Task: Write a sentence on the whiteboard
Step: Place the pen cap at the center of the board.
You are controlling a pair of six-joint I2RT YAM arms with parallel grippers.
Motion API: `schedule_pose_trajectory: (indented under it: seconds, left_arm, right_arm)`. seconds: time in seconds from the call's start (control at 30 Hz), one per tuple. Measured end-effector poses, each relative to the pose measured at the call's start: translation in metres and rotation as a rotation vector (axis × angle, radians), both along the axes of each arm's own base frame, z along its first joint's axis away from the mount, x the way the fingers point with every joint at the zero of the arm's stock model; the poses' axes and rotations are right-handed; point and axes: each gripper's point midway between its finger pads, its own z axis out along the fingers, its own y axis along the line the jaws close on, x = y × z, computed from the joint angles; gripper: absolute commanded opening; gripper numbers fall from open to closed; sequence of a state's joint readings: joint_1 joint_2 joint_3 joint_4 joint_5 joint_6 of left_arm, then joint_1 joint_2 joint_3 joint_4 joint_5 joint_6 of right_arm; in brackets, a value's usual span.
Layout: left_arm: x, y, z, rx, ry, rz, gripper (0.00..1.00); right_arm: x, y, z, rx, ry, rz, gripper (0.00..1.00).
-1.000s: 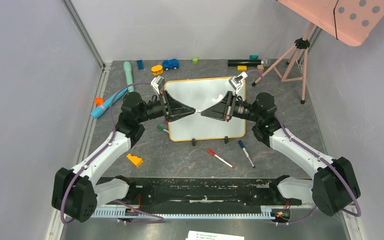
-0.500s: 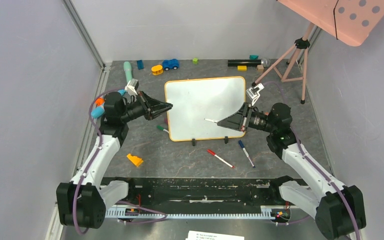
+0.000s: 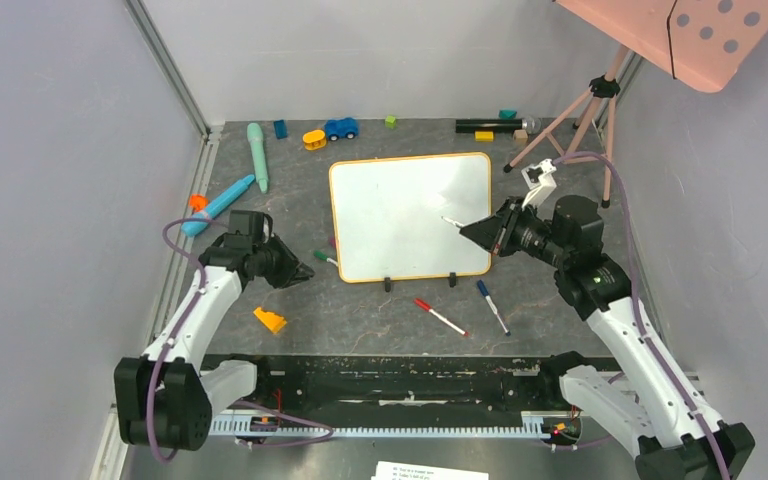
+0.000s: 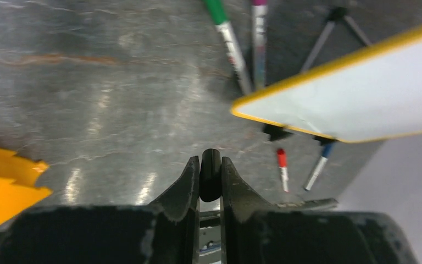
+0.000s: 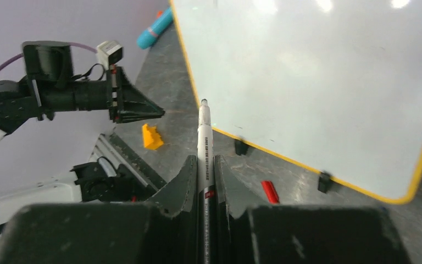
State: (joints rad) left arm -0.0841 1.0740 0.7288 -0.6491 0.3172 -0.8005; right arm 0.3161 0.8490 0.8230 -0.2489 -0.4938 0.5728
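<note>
The whiteboard, white with a thin orange frame, stands tilted in the middle of the table. No sentence is in view on its blank face. My right gripper is shut on a white marker. The uncapped tip points at the board's right half, and I cannot tell whether it touches. My left gripper hangs left of the board's near-left corner. It is shut on a small black cap. The whiteboard fills the upper right of the left wrist view.
A green marker lies by the board's left edge. A red marker and a blue marker lie in front of it. An orange block is near the left arm. Toys line the back, and a pink tripod stands at the back right.
The two grippers, joined over the board a second ago, have parted. The left one drew back left and toward me with the black cap. The right one pulled back right with the marker.
</note>
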Motion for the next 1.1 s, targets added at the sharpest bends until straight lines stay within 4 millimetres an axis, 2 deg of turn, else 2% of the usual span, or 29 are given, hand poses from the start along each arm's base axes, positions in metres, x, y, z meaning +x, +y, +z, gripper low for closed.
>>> schedule_pose_trajectory:
  seconds: [0.23, 0.43, 0.53, 0.57, 0.67, 0.73, 0.87, 1.03, 1.1]
  left_arm:
    - [-0.016, 0.022, -0.049, 0.134, 0.153, 0.041, 0.02]
    - [-0.027, 0.034, -0.079, 0.199, 0.241, 0.061, 0.02]
    - [-0.029, 0.038, -0.091, 0.227, 0.284, 0.068, 0.04]
    - [-0.027, 0.038, -0.092, 0.227, 0.284, 0.068, 0.09]
    - [-0.025, 0.039, -0.093, 0.23, 0.283, 0.071, 0.33]
    - [-0.025, 0.041, -0.095, 0.245, 0.285, 0.075, 0.44]
    - [-0.019, 0.042, -0.093, 0.253, 0.283, 0.078, 0.73]
    - [-0.015, 0.046, -0.081, 0.277, 0.29, 0.067, 0.9]
    - [-0.007, 0.046, -0.067, 0.279, 0.274, 0.062, 0.95]
  right_arm:
    - [0.002, -0.032, -0.03, -0.115, 0.102, -0.185, 0.0]
    - [-0.005, -0.047, -0.023, -0.124, 0.068, -0.26, 0.0]
    - [-0.006, -0.053, -0.028, -0.141, 0.086, -0.292, 0.0]
    - [-0.006, -0.055, -0.03, -0.147, 0.098, -0.301, 0.0]
    - [-0.008, -0.06, -0.04, -0.175, 0.134, -0.323, 0.0]
    - [-0.008, -0.062, -0.042, -0.185, 0.14, -0.333, 0.0]
    - [-0.008, -0.064, -0.043, -0.201, 0.133, -0.333, 0.0]
    - [-0.005, -0.064, -0.043, -0.228, 0.12, -0.321, 0.0]
    - [-0.003, -0.064, -0.042, -0.241, 0.115, -0.315, 0.0]
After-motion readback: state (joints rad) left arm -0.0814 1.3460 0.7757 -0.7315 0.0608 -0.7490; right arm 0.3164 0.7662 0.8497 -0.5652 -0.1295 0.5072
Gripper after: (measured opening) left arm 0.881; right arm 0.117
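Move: Below the left hand, about 10 cm down, 2 cm back and 3 cm to its left, is the bare table spot for the held black pen cap. The green marker lies 3 cm ahead and 5 cm right of this hand, the orange-yellow clip about 9 cm back and 10 cm left. From the right hand, holding the pen, the whiteboard centre is some 10 cm ahead, 8 cm left and 20 cm below; that cap spot is about 31 cm left, 2 cm back and 26 cm below. Lowering the pen cap some 9 cm to the table, the left hand also drifts left and a little back, its fingers tipping about 20 degrees nearer to straight down; there they open wide, let go of the cap and lift roughly 3 cm clear. Meanwhile the right hand, still gripping the uncapped pen, draws right towards the whiteboard's right end and sinks slightly, turning clockwise. ##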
